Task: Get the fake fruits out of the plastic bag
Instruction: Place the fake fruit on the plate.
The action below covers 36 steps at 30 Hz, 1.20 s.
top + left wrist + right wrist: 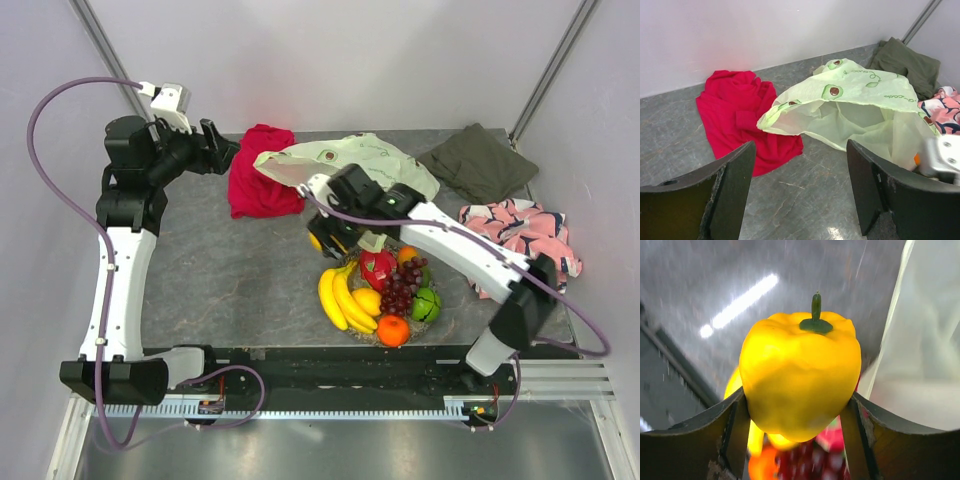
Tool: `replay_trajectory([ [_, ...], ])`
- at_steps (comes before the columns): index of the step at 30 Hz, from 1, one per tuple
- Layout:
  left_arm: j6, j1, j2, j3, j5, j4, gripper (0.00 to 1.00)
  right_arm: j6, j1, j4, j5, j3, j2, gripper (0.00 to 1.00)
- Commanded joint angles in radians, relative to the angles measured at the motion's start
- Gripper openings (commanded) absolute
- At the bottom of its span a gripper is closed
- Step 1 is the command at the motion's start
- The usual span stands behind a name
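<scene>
The pale yellow-green plastic bag [352, 160] [855, 107] lies crumpled at the back of the table, its mouth open toward the left. My right gripper [326, 238] [796, 401] hangs just in front of the bag, shut on a glossy yellow bell pepper [800, 372] [316, 241] with a green stem. Below it lie blurred fake fruits. A banana bunch [340, 298], dragon fruit [378, 266], dark grapes [400, 286], an orange [393, 330] and a green fruit [427, 304] are piled on a round dish. My left gripper [224, 150] [800, 185] is open and empty over bare table by the red cloth.
A red cloth [260, 185] [740, 115] lies left of the bag. An olive cloth [480, 162] [905, 62] is at the back right and a pink patterned cloth [522, 228] [942, 107] at the right edge. White walls enclose the table.
</scene>
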Motion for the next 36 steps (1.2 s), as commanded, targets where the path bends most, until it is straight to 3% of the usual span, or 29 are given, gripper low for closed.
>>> replay_trajectory([
  [1,-0.037,0.004,0.002,0.044,0.049,0.046,0.79,0.024,-0.004,-0.108,0.02,-0.216,-0.169,0.41],
  [10,-0.044,0.007,0.004,0.036,0.088,0.051,0.79,0.013,-0.002,-0.167,-0.037,-0.361,-0.24,0.44],
  [20,-0.04,0.013,-0.029,-0.002,0.108,0.052,0.79,0.036,-0.002,-0.144,-0.039,-0.315,-0.146,0.57],
  [26,-0.037,0.013,-0.024,0.001,0.134,0.054,0.79,0.033,-0.004,-0.148,-0.007,-0.301,-0.122,0.75],
  [27,-0.039,0.011,-0.026,-0.001,0.135,0.054,0.79,0.029,-0.004,-0.151,-0.005,-0.295,-0.125,0.83],
  [29,-0.042,0.013,-0.024,-0.004,0.14,0.06,0.78,0.024,-0.002,-0.158,-0.003,-0.288,-0.134,0.85],
  [31,-0.043,0.013,-0.021,-0.005,0.143,0.061,0.78,0.013,-0.002,-0.167,-0.005,-0.275,-0.142,0.98],
  [36,-0.054,0.013,-0.007,0.004,0.161,0.069,0.78,-0.051,-0.002,-0.239,-0.003,-0.191,-0.152,0.98],
])
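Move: Back and to the right of the right hand, which already holds the yellow bell pepper aloft, the plate's middle lies about 9 cm back, 10 cm right and 17 cm below. Among the fruit on it, the lemon is some 9 back and 6 right, the bananas 8 back and 1 right, the dragon fruit 3 back and 9 right, all roughly 13 below. From the left hand the plate is some 17 cm back, 33 right and 37 below. Carrying the pepper in its closed grip, the right hand sweeps diagonally back and to the right, about 9 cm each way, sinking all along and then further onto the fruit pile above the lemon, while the wrist tips some 20 degrees so the fingers point nearly straight down. There the fingers open wide, let go of the pepper and begin to lift. ##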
